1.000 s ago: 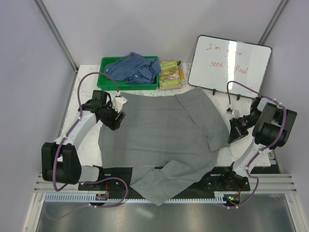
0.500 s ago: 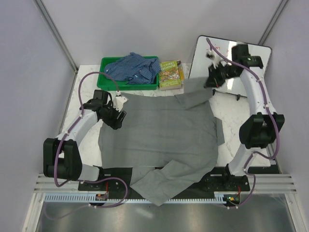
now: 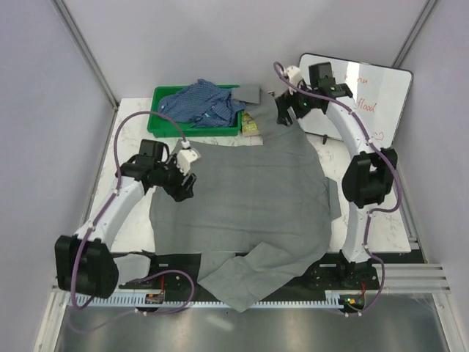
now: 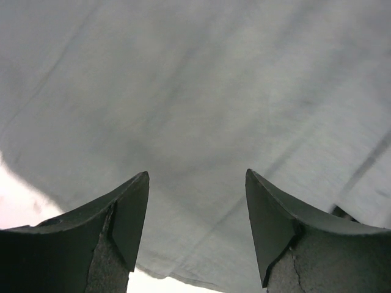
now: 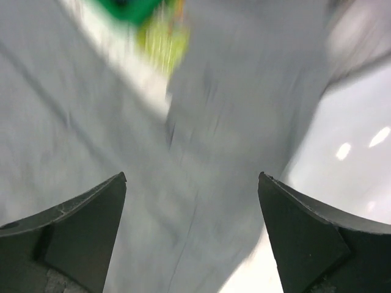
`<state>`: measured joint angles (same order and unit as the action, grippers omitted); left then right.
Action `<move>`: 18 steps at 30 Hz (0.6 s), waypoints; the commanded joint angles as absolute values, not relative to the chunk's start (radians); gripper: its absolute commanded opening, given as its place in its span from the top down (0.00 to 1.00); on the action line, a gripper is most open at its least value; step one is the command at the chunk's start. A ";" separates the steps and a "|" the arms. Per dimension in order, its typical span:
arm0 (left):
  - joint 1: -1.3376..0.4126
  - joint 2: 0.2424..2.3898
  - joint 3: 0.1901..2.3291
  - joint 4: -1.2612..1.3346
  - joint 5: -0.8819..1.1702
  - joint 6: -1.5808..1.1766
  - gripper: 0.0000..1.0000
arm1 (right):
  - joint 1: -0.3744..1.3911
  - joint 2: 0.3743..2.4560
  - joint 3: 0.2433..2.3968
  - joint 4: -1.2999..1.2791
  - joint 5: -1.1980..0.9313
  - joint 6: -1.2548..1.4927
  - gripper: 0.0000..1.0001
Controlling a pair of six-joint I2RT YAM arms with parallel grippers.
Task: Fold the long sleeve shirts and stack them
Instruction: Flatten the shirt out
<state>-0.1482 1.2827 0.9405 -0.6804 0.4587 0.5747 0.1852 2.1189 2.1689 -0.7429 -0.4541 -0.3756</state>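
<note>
The large grey long sleeve shirt (image 3: 242, 198) lies spread over the middle of the table. One sleeve trails across the front edge. The other sleeve (image 3: 253, 94) stretches back toward the bin corner. The blue check shirt (image 3: 201, 103) is bunched in the green bin (image 3: 194, 130). My left gripper (image 3: 185, 185) hovers open over the grey shirt's left edge, with nothing between its fingers (image 4: 131, 210); grey cloth (image 4: 201, 91) fills its view. My right gripper (image 3: 282, 114) is raised at the back over the far sleeve, open and empty, above blurred grey cloth (image 5: 232, 122).
A book (image 3: 251, 126) lies next to the bin, partly under the grey sleeve. A whiteboard (image 3: 374, 95) with red writing leans at the back right. White tabletop (image 3: 135, 220) shows left of the shirt. The arm bases stand at the near edge.
The right arm swung from the table's right side to the back, carrying the grey sleeve with it, and its gripper went from shut to open. The left gripper shifted slightly right.
</note>
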 commanded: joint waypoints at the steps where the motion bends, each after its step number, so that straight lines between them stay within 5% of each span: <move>1: -0.352 1.056 0.885 -0.874 0.589 0.793 0.28 | 0.127 1.844 1.881 -0.911 -0.396 -0.527 0.04; 5: -0.821 0.991 0.839 -0.908 0.482 0.752 0.28 | 0.127 1.683 1.568 -1.127 -0.393 -0.664 0.13; 10: -1.172 1.095 0.848 -0.923 0.387 0.710 0.20 | 0.130 1.614 1.277 -1.134 -0.381 -0.675 0.22; 18: -1.494 1.229 0.796 -0.852 0.228 0.672 0.05 | 0.130 1.598 1.219 -1.075 -0.350 -0.644 0.26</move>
<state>-1.4281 1.1774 0.8066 -0.8978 0.3489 0.7036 0.1314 1.6119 1.2140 -1.1133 -0.3622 -0.6334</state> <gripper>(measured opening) 0.938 0.742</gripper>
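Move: The near sleeve's cuff, hanging over the table's front edge, lies about 30 cm back from the left hand, 15 cm to its right and 11 cm lower; the shirt's near-left corner is some 18 cm back, 8 cm left. From the right hand, the shirt's right edge lies roughly 29 cm back, 15 cm right and 20 cm down; the far sleeve's cuff is 10 cm ahead, 12 cm left, and the book level ahead, 11 cm left. Swinging back over the shirt, the left hand goes about 28 cm towards its base and some 11 cm right, rising slightly then sinking towards the near cuff, while its wrist turns clockwise by some 75 degrees and its already open fingers widen. The right hand leaves the laid-out far sleeve, drawing back, down and to the right towards the shirt's right edge, tipping its fingers downward and partly narrowing them. ##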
